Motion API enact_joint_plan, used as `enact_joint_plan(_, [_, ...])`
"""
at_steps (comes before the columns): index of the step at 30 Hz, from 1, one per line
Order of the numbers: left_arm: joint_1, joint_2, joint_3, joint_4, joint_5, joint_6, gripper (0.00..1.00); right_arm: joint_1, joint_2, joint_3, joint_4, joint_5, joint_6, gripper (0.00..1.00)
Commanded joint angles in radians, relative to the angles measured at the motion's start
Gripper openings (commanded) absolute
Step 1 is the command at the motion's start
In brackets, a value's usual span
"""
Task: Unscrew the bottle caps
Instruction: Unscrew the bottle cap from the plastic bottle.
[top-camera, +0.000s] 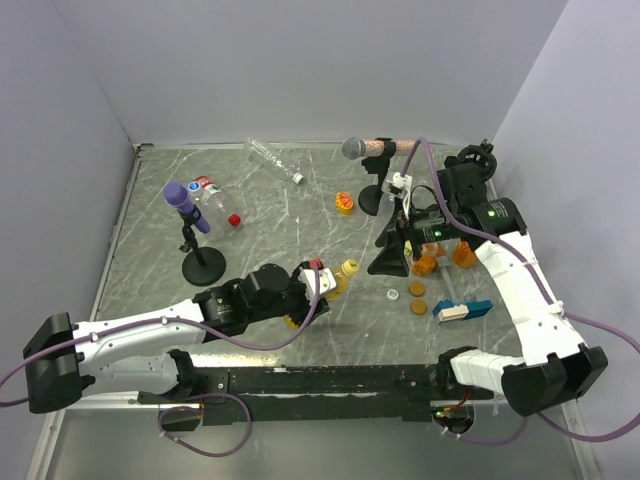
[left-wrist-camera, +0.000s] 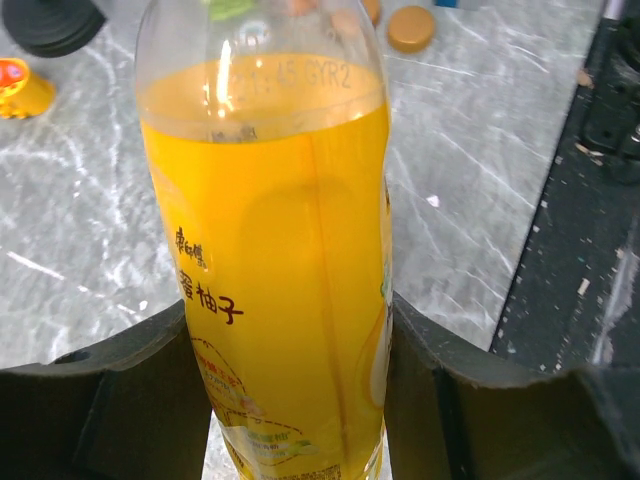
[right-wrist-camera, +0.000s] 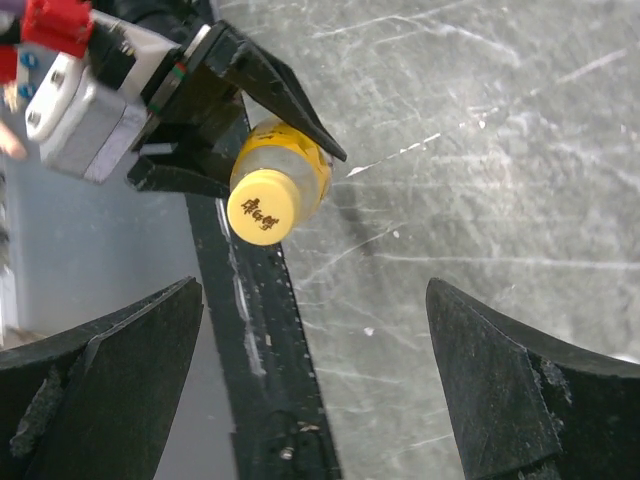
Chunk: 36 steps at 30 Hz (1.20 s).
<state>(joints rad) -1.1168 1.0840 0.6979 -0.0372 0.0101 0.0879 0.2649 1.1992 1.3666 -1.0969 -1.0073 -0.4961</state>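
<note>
The yellow-orange juice bottle is clamped between the two black fingers of my left gripper, which is shut on its body. In the top view this bottle tilts toward the right arm with its yellow cap on. The right wrist view looks at that cap end-on. My right gripper stands wide open just short of the cap, touching nothing. A clear bottle with a pale cap lies at the back. A red-white labelled bottle with a red cap lies at the left.
A purple microphone on a black stand is left of centre, and a grey microphone stands at the back. Two brown discs, a white ring, a blue-white block and orange pieces lie under the right arm.
</note>
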Motion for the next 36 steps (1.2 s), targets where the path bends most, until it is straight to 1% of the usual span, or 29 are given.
enact_joint_plan(1, [-0.026, -0.013, 0.066, 0.102, -0.113, -0.031, 0.05, -0.009, -0.073, -0.001, 0.071, 0.07, 0.203, 0.99])
enact_joint_plan(5, [-0.052, 0.027, 0.095, 0.1, -0.169, -0.057, 0.05, -0.009, -0.067, 0.018, 0.069, 0.167, 0.333, 0.99])
enact_joint_plan(10, [-0.081, 0.077, 0.12, 0.123, -0.235, -0.063, 0.05, -0.009, -0.049, 0.015, 0.034, 0.2, 0.373, 0.99])
enact_joint_plan(15, [-0.095, 0.129, 0.15, 0.135, -0.262, -0.069, 0.05, -0.007, -0.003, 0.069, -0.047, 0.22, 0.361, 0.95])
enact_joint_plan(24, [-0.101, 0.186, 0.183, 0.143, -0.272, -0.054, 0.05, 0.013, 0.069, 0.1, -0.073, 0.205, 0.358, 0.81])
enact_joint_plan(29, [-0.101, 0.217, 0.187, 0.169, -0.248, -0.05, 0.05, 0.027, 0.105, 0.124, -0.089, 0.145, 0.352, 0.68])
enact_joint_plan(34, [-0.101, 0.229, 0.186, 0.186, -0.239, -0.069, 0.05, 0.039, 0.112, 0.118, -0.09, 0.13, 0.35, 0.57])
enact_joint_plan(36, [-0.101, 0.234, 0.187, 0.191, -0.243, -0.07, 0.05, 0.043, 0.117, 0.111, -0.093, 0.147, 0.347, 0.55])
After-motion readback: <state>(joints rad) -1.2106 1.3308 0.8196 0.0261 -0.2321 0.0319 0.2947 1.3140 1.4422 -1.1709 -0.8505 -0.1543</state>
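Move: The bottle's yellow cap lies about 5 cm to the left of the open right fingers and 2 cm back, roughly level with them. From the left hand, which still grips the bottle, the cap is some 6 cm to the right, 3 cm ahead and 8 cm up. On the table nearly 20 cm below the right hand are a white cap, about 6 cm right and 1 cm ahead, and two brown lids some 12 cm right, one 3 cm ahead, the other 2 cm back. The bottle, still gripped in the left hand, is carried about 4 cm right, somewhat forward and down, turning slightly counter-clockwise, cap first towards the right fingers. The right hand sways right and comes back left while dipping some 2 cm and edging forward, rolls about 20 degrees and swings clockwise, then half-closes its wide-open fingers around the cap; a pinch can't be made out. ##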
